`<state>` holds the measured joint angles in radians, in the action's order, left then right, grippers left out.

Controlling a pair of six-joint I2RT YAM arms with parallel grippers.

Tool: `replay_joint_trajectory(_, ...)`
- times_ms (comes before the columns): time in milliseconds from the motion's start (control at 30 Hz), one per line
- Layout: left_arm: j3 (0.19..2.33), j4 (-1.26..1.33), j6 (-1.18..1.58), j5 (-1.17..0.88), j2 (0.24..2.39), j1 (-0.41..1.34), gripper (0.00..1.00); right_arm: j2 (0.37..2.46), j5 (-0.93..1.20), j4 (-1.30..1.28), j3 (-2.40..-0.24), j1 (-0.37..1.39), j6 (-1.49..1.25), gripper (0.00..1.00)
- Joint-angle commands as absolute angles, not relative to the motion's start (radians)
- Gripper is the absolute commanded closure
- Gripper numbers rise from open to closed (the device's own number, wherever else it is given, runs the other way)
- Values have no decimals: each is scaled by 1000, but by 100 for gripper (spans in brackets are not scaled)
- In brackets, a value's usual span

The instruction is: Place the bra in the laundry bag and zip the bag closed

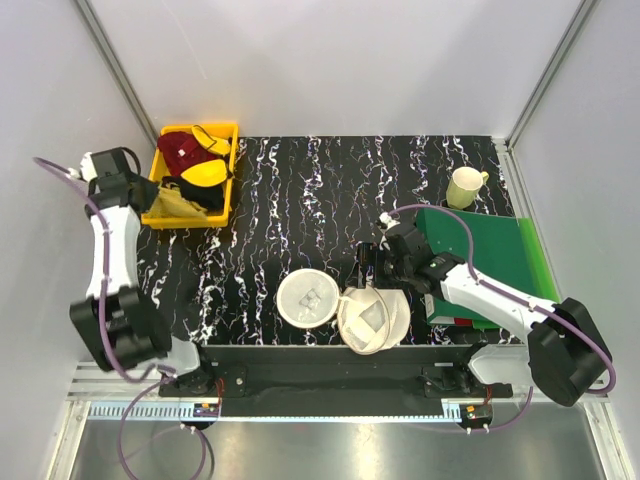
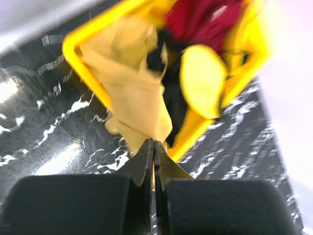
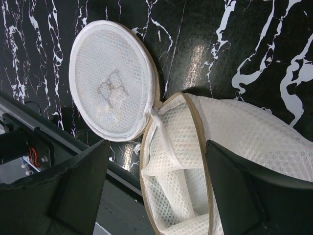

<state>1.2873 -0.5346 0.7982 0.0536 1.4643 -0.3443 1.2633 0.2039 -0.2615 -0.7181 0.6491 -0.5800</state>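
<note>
The mustard-yellow bra [image 2: 132, 93] hangs over the near wall of the yellow bin [image 2: 83, 36]. My left gripper [image 2: 154, 144] is shut on the bra's lower edge, its jaws pressed together on the fabric. From above, the bra [image 1: 178, 203] lies at the bin's front and the left gripper [image 1: 150, 195] is beside it. The laundry bag lies unzipped near the table's front edge, with its lid half [image 1: 307, 298] flat and its open half [image 1: 372, 318] gaping. My right gripper [image 3: 157, 147] stands open, straddling the rim of the open half [image 3: 186, 166], next to the lid [image 3: 112, 81].
The bin [image 1: 225, 175] also holds a dark red garment [image 1: 180, 150] and a bright yellow garment with black trim [image 1: 205, 175]. A pale yellow mug [image 1: 464, 186] stands at the back right, beside a green board [image 1: 490, 255]. A metal rail runs along the near edge.
</note>
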Motion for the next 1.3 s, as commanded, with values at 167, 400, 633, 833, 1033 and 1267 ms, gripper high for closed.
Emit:
replay_joint_trajectory(167, 1466, -575, 649, 141, 1198, -263, 100, 1243, 222, -295, -792, 655, -572, 13)
replay_joint_trajectory(400, 1664, -574, 535, -75, 1226, -28, 100, 1213, 199, -314, -827, 655, -583, 13)
replay_joint_trajectory(633, 1709, -535, 454, -366, 1365, 199, 100, 1227, 97, -411, -946, 623, -568, 12)
replay_joint_trajectory(833, 1520, -386, 434, -604, 1489, 303, 100, 1299, 149, -425, -1029, 499, -539, 12)
replay_joint_trajectory(1033, 1535, -325, 452, -768, 1598, 374, 100, 1379, 150, -423, -1100, 480, -526, 11)
replay_joint_trajectory(1267, 1480, -319, 423, -824, 1626, 348, 100, 1459, 181, -410, -1121, 482, -543, 12)
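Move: The left hand, still pinching the mustard bra over the yellow bin's front-left corner, has the open laundry bag about 54 cm to its right, 25 cm back and 17 cm below. The bag's lid lies 40 cm right and 20 cm back; the bin's middle is 11 cm ahead, 8 cm right. From the open right gripper the bra is roughly 46 cm left, 18 cm ahead and 5 cm up; the bag's body is 8 cm back, 3 cm right, and its lid 13 cm left, 3 cm back. Up and then rightward in a high arc, the left hand keeps its pinch on the bra, rising some 24 cm and swinging about 40 cm right before sinking most of the way again, turning almost 90 degrees clockwise towards the right gripper and the bag. Fingers wide open, the right hand leaves the bag, going forward nearly 10 cm and up 6 cm to come close to the bra's free end. ##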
